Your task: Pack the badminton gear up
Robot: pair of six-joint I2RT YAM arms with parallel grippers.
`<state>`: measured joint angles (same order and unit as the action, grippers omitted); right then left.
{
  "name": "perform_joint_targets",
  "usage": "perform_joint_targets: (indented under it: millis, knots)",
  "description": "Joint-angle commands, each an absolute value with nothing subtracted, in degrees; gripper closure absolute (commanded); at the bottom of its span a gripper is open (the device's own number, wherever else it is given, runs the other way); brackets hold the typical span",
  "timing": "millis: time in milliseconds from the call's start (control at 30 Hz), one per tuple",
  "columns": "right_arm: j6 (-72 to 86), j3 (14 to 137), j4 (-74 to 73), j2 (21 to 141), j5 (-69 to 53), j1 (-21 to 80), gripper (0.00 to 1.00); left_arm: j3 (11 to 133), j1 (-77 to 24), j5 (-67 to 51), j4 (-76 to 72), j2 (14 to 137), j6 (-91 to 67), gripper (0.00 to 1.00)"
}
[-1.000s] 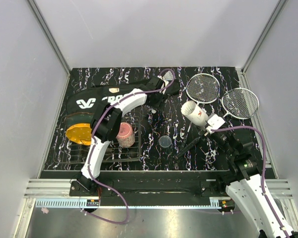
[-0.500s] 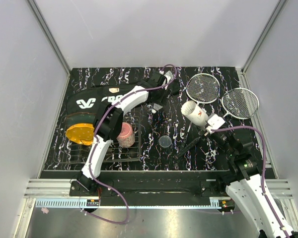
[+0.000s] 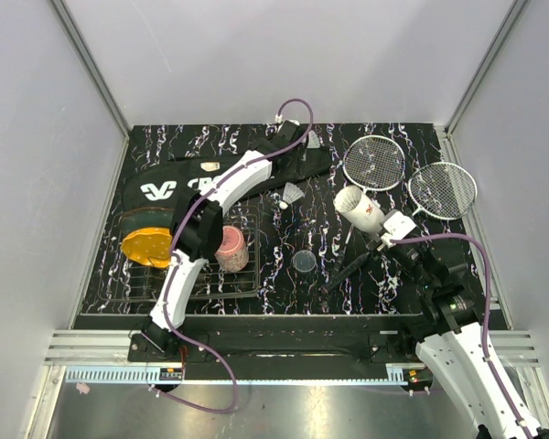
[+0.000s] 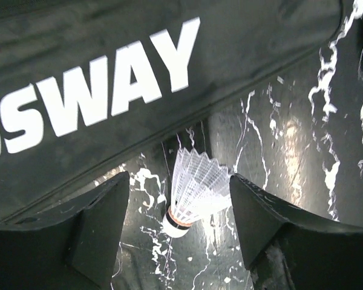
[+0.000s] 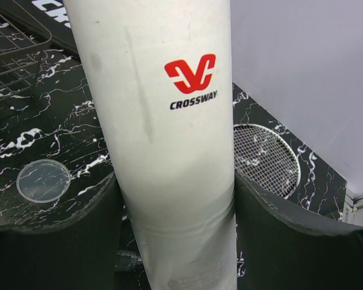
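A white feather shuttlecock [image 3: 293, 194] [image 4: 193, 192] lies on the black marbled table beside the long black CROSSWAY bag [image 3: 165, 188] [image 4: 103, 84]. My left gripper [image 4: 176, 184] hangs open above the shuttlecock, which shows between the fingers without touching them. My right gripper [image 5: 175, 202] is shut on the white tube [image 5: 163, 139] [image 3: 357, 208], a finger pressed to each side, the tube's open end toward the table's middle. Two white-strung rackets [image 3: 373, 163] [image 3: 442, 189] lie flat at the back right; one racket head [image 5: 263, 158] shows behind the tube.
A pink cup [image 3: 231, 248] stands on a wire rack [image 3: 242, 279] left of centre. A yellow-black object [image 3: 146, 245] lies at the bag's near end. A clear round lid [image 3: 304, 262] [image 5: 43, 180] lies mid-table. Grey walls enclose the table.
My left arm has lifted and drawn toward the far edge, uncovering the shuttlecock on the table. The right arm and the tube have not moved.
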<state>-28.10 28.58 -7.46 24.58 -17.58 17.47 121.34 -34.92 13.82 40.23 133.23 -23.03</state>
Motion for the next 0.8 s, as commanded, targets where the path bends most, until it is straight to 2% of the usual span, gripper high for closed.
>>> perform_joint_targets:
  millis: [0, 133, 600, 767]
  knots:
    - [-27.5, 29.2, -2.9, 23.7, -18.2, 17.7, 0.81, 128.8, -34.8, 20.2, 41.7, 135.3, -28.1, 0.31]
    - [-27.5, 29.1, -2.9, 23.6, -18.2, 17.6, 0.81, 131.3, -34.7, 19.7, 43.1, 138.3, -30.1, 0.39]
    - [-27.4, 28.8, -2.4, 23.3, -18.4, 17.7, 0.81, 130.4, -35.8, 19.5, 44.1, 140.2, -31.9, 0.44]
    - [-27.4, 28.8, -2.4, 23.3, -18.3, 17.6, 0.81, 130.1, -36.4, 18.5, 44.1, 140.5, -32.0, 0.52]
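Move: Almost straight below the left hand, about 6 cm down and perhaps 1 cm ahead and 1 cm to the right, lies the loose shuttlecock. The racket bag's middle is some 20 cm left and 8 cm ahead, and a second shuttlecock at the bag's end is about 20 cm ahead and 6 cm right. The clear lid lies some 20 cm back and 3 cm right. From the right hand, the loose shuttlecock is about 24 cm ahead, 18 cm left and 22 cm down. Rising and reaching forward about 2 cm each at first, the left hand then reverses and sinks some 4 cm towards the loose shuttlecock, easing back about a centimetre. The wrist turns about 10 degrees counter-clockwise while the fingers narrow partway around the feather skirt from above, without shutting; contact can't be made out. ##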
